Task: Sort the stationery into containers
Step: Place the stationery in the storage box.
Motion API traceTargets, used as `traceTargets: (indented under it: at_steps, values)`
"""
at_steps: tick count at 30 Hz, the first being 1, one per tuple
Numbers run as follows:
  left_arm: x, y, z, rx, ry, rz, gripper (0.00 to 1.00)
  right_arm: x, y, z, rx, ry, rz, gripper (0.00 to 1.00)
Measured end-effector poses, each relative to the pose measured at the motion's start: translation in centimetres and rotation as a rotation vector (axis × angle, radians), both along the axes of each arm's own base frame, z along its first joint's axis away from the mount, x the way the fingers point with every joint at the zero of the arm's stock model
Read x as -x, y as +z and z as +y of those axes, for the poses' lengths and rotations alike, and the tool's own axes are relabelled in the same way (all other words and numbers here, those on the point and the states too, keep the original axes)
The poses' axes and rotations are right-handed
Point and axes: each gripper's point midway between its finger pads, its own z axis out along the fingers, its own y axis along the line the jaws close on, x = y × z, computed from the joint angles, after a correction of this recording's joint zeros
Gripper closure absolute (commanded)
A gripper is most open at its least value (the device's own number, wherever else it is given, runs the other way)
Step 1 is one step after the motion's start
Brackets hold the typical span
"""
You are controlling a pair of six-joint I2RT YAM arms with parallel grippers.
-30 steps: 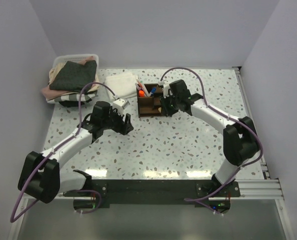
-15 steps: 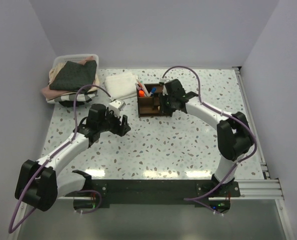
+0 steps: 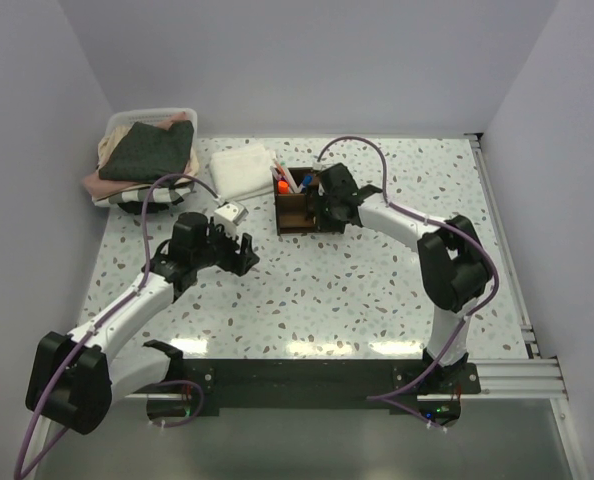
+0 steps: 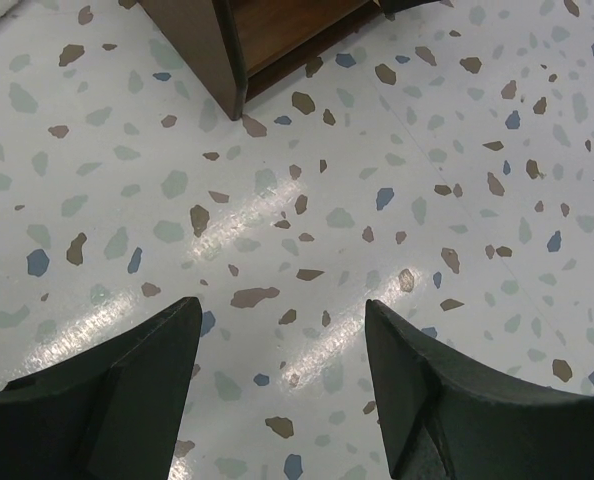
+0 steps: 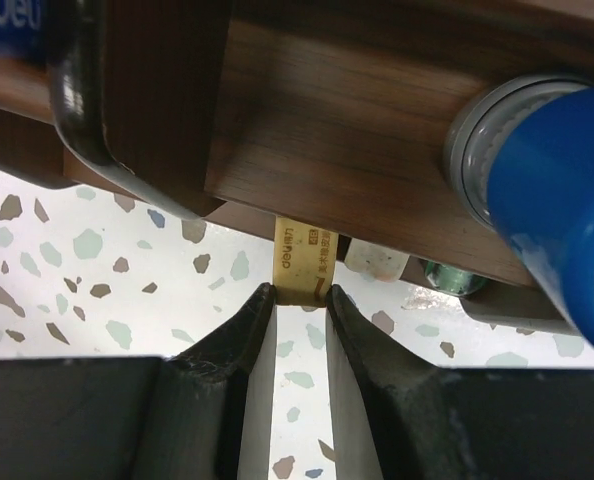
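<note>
The dark brown wooden organiser [image 3: 297, 210] stands mid-table, with an orange highlighter [image 3: 282, 186], a blue-capped marker [image 3: 306, 182] and a white pen [image 3: 286, 176] upright in its back sections. My right gripper [image 3: 322, 204] is at its right side, shut on a tan eraser [image 5: 299, 266] with printed lettering. The eraser's far end disappears behind the organiser's wooden edge [image 5: 317, 130]; which compartment it is at I cannot tell. The blue marker [image 5: 567, 200] looms at the right of that view. My left gripper [image 4: 282, 310] hangs open over bare table, the organiser's corner [image 4: 227, 50] ahead of it.
A small white-grey camera is mounted on the left arm. A folded white cloth [image 3: 242, 170] lies left of the organiser, and a white bin [image 3: 142, 118] of folded clothes sits at the back left. Walls close in on both sides.
The right arm has come down a little at the organiser with the eraser in its grip. The left arm has barely moved.
</note>
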Motion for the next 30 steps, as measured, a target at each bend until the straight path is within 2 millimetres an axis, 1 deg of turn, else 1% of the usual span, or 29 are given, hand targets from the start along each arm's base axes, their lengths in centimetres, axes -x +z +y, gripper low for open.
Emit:
traceTargets:
  at_steps: [7,12,15,16,19,26,30]
  values:
    - [0.0,0.1,0.1,0.003,0.004,-0.006,0.29,-1.4,0.6,0.0,0.012,-0.035,-0.041,0.84]
    - [0.2,-0.4,0.2,-0.001,0.004,0.005,0.28,-2.4,0.7,0.8,0.019,-0.044,-0.065,0.82]
    - [0.2,-0.4,0.2,-0.001,0.004,0.004,0.28,-2.6,0.1,1.4,0.028,-0.042,-0.058,0.7]
    - [0.2,-0.4,0.2,-0.001,0.004,0.004,0.28,-2.6,0.0,1.5,0.038,-0.044,-0.06,0.63]
    - [0.2,-0.4,0.2,-0.001,0.004,0.005,0.28,-2.8,0.1,1.6,0.049,-0.047,-0.072,0.54]
    - [0.2,-0.4,0.2,-0.001,0.004,0.005,0.28,-2.7,0.2,1.9,0.062,-0.051,-0.085,0.52]
    - [0.2,-0.4,0.2,-0.001,0.003,0.006,0.28,-2.3,1.0,1.9,0.061,-0.05,-0.098,0.52]
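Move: The right hand holds the yellow eraser at the front of the storage box; its place in the lowest front compartment is about 3 cm ahead, 2 cm left and 1 cm lower. In there, the white eraser lies some 3 cm ahead and 2 cm right of the hand, the green tube about 3 cm ahead and 5 cm right; the blue-capped glue stick stands about 5 cm ahead, 4 cm right and 4 cm higher. From the left hand that place is roughly 13 cm ahead, 15 cm right and 5 cm lower. The right hand, still pinching the yellow eraser, slides it nearly level into the low front compartment under the shelf edge, going about 3 cm forward and then also some 2 cm left, beside the white eraser. There it stops and opens its fingers from a narrow pinch to about half wide, letting go of the eraser, then starts to lift by about 1 cm. ##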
